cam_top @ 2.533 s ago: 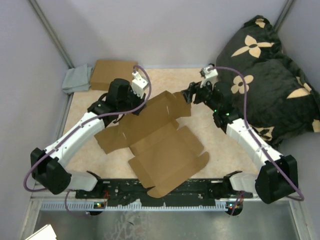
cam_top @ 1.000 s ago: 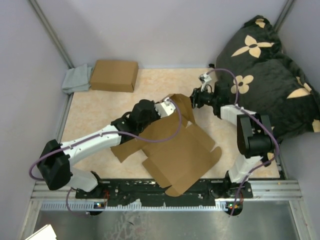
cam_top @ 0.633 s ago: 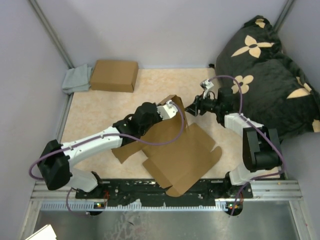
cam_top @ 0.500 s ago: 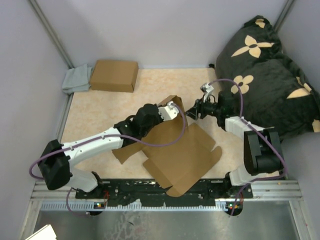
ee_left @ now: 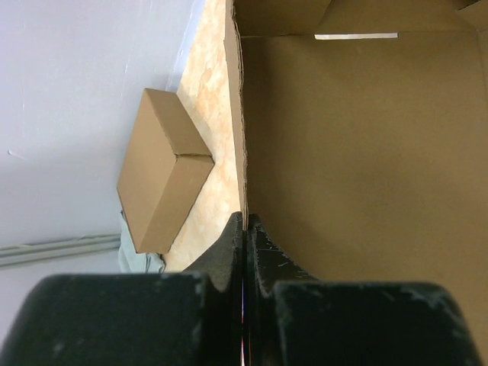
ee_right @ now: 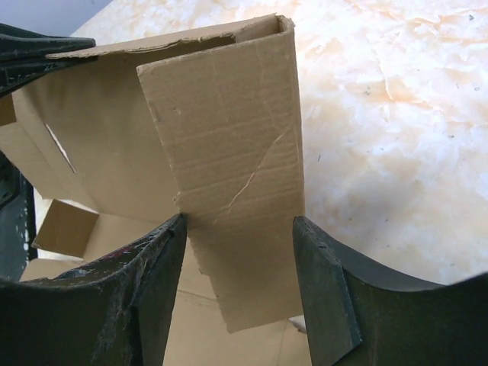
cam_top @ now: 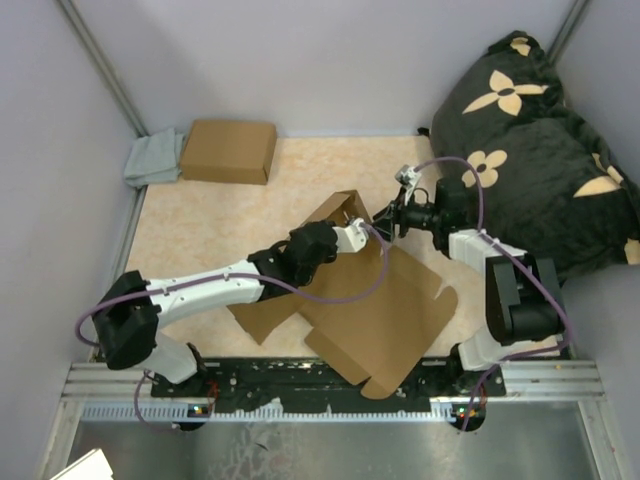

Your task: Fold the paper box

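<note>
The paper box (cam_top: 385, 315) lies mostly flat at the table's front middle, with its rear panel raised upright. My left gripper (cam_top: 352, 236) is shut on the edge of that raised panel; in the left wrist view the thin cardboard edge (ee_left: 237, 122) runs straight into the closed fingertips (ee_left: 232, 232). My right gripper (cam_top: 386, 220) faces it from the right, open. In the right wrist view a side flap (ee_right: 236, 145) stands between the spread fingers (ee_right: 149, 286), its edge close to the left one, and neither finger presses on it.
A smooth closed brown carton (cam_top: 229, 151) sits at the back left beside a grey cloth (cam_top: 153, 158). A black flowered cushion (cam_top: 545, 150) fills the back right. Grey walls enclose the beige tabletop (cam_top: 200, 215).
My left arm has reached further right and slightly lower, and the box has slid right. The right gripper has closed in on the side flap and narrowed slightly.
</note>
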{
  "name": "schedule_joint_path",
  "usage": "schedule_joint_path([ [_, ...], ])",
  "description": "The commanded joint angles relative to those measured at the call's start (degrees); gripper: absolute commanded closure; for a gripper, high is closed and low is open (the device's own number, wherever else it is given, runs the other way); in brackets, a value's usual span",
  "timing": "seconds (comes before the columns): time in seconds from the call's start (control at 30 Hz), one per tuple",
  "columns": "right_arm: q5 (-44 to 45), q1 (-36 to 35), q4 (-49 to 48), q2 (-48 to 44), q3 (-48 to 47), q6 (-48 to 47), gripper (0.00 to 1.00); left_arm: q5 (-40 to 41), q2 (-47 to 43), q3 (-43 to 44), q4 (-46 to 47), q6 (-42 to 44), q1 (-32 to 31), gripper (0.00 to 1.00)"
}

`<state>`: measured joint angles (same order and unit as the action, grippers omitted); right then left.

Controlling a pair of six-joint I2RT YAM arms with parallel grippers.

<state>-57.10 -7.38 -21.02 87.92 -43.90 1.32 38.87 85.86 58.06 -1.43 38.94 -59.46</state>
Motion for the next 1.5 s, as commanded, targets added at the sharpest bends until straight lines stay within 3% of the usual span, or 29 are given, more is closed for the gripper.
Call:
schedule_joint_path([
  [0.0, -3.5, -0.3, 3.2, 3.1, -5.9, -6.5, 0.41, 3.2, 0.8, -0.1, 1.9, 1.8, -1.5, 1.00],
  [0.43, -4.1, -0.1, 10.1, 3.9, -9.4, -11.9, 0.41, 3.2, -1.3, 0.5, 3.4, 2.9, -3.8, 1.00],
  [0.83, -21.4, 9.4, 12.6, 3.3, -10.2, -15.4, 0.36, 2.5, -3.0, -0.6, 2.7, 3.7, -6.5, 1.00],
  [1.07, -26.7, 9.6, 15.4, 9.2, -12.8, -15.9, 0.36, 3.9, -1.8, -1.8, 2.6, 5.1, -6.6, 1.00],
  [1.23, -27.1, 10.0, 19.4, 7.9, -14.0, -18.7, 0.37, 5.9, -2.6, -2.4, 2.5, 5.8, -7.0, 1.00],
  [1.33, -26.2, 11.3, 10.1, 7.3, -12.8, -10.0, 0.40, 6.3, -3.4, -3.0, 2.7, 6.0, -7.2, 1.00],
  [1.47, -21.9, 14.3, -31.1, 6.0, -5.9, 20.1, 0.39, 6.5, -5.2, -4.8, 4.6, 7.3, -8.0, 1.00],
])
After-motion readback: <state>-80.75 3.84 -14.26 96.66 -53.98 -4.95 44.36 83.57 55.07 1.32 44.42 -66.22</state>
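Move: The folded-up side flap stands almost at the open right fingers, its middle about 3 cm to that hand's left, 2 cm ahead and 2 cm below. The gripped panel edge lies some 10 cm left of the right hand, 2 cm nearer the base and 4 cm higher; the flat panel lies 17 cm back, straight behind and 14 cm down. From the left hand, the flap is roughly 7 cm right, 4 cm ahead and 5 cm down. The raised panel's edge stays pinched in the shut left fingers and is drawn back about 3 cm and slightly up, swaying right, then partly back left. Beside the side flap, the open right hand first edges forward, then draws about 4.5 cm right, away from the gripped edge, turning some 10 degrees counter-clockwise; it ends with a small rise and forward step, fingers still apart. ##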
